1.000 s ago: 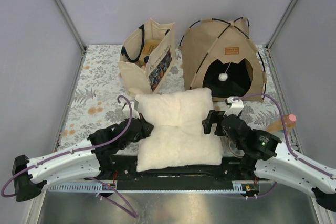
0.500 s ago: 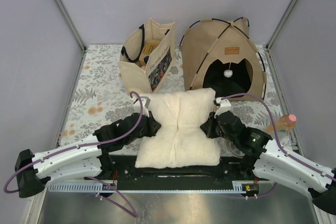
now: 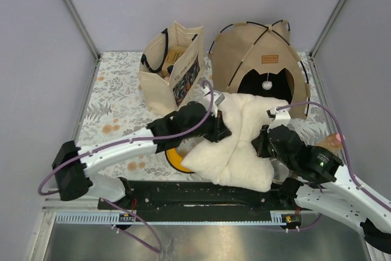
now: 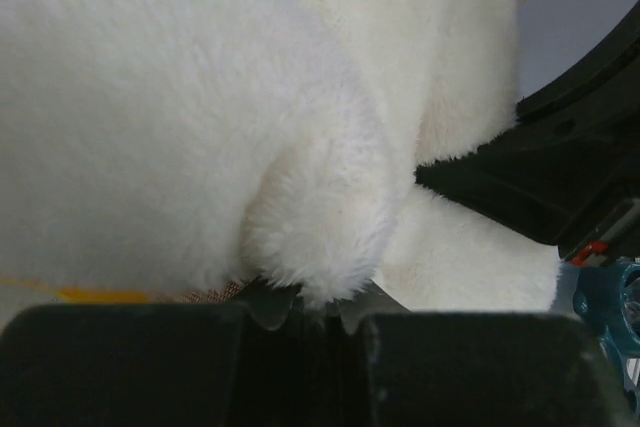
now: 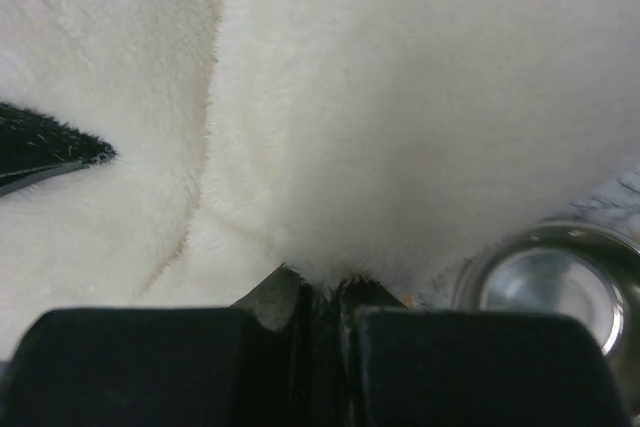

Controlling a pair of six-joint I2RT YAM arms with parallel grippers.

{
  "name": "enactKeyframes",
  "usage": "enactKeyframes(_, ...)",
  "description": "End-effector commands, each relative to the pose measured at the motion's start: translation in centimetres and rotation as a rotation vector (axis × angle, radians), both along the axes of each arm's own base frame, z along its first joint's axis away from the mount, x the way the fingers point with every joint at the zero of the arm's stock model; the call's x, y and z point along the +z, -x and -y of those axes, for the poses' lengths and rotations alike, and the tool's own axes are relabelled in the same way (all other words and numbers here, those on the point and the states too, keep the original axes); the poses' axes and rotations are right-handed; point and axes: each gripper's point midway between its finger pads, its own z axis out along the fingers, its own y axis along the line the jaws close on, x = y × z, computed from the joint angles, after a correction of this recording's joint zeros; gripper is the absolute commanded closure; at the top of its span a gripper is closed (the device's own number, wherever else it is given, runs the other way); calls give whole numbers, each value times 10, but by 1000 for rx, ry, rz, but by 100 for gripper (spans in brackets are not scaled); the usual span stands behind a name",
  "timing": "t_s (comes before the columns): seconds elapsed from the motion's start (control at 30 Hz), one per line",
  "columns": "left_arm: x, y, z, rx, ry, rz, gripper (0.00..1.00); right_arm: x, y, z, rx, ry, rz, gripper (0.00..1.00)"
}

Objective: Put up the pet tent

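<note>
The tan pet tent (image 3: 263, 59) stands upright at the back right, its arched doorway facing me and a white pompom (image 3: 267, 84) hanging in it. A cream fluffy pillow (image 3: 244, 136) is lifted and folded between both arms, its far edge just in front of the doorway. My left gripper (image 3: 223, 131) is shut on the pillow's left side, with fur pinched between its tips (image 4: 318, 309). My right gripper (image 3: 259, 145) is shut on the right side, pinching the fur in the same way (image 5: 322, 292).
A beige tote bag (image 3: 174, 74) with black handles stands left of the tent. A yellow round thing (image 3: 174, 160) lies on the table under the pillow's near left. A pink-capped bottle (image 3: 335, 140) sits at the right edge and a metal bowl (image 5: 545, 292) below the right gripper.
The right gripper has shut on the pillow. Both arms lifted the pillow off the near table and carried it toward the tent doorway, which uncovered the yellow thing.
</note>
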Motion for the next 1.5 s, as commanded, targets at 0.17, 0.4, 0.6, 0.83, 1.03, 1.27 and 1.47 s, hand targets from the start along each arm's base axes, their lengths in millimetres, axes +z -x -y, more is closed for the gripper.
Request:
enactKeyframes(0.17,69,12,110,-250,263,28,100,27,-21,52,-272,57,134,100)
enactKeyframes(0.4,31,-33,143,-154,115,-52,100,41,-45,49,-332,117,195,100)
enactKeyframes(0.6,10,-80,145,-89,115,-132,100,48,-67,32,-312,113,242,100)
enactKeyframes(0.83,-5,-119,134,-54,161,-215,100,49,-95,4,-241,90,267,100)
enactKeyframes(1.03,-18,-127,124,1,152,-204,99,28,-118,1,-196,75,205,100)
enactKeyframes(1.27,-34,-127,119,46,150,-234,99,14,-145,22,-235,48,131,100)
enactKeyframes(1.47,-45,-132,117,81,139,-243,100,-2,-170,30,-279,54,44,100)
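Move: The cushion is already pinched between my hands, and the tent's opening is where it goes: its middle lies about 20 cm ahead of my left hand and 14 to its right, some 6 lower. From my right hand it is roughly 26 cm ahead, 2 to the right and 3 lower. The yellow tray's middle is 3 cm ahead and 6 left of my left hand, on the table 14 below; the metal bowl is 1 cm ahead and 7 right of my right hand, 11 below. I keep both grips shut on the cushion and first swing it right, about 12 cm with my left hand and 8 with my right. Then I carry it forward some 15 cm towards the tent's opening, my left hand sinking about 8 cm and tipping down a little, my right turning about 20 degrees clockwise and dipping slightly near the end. ##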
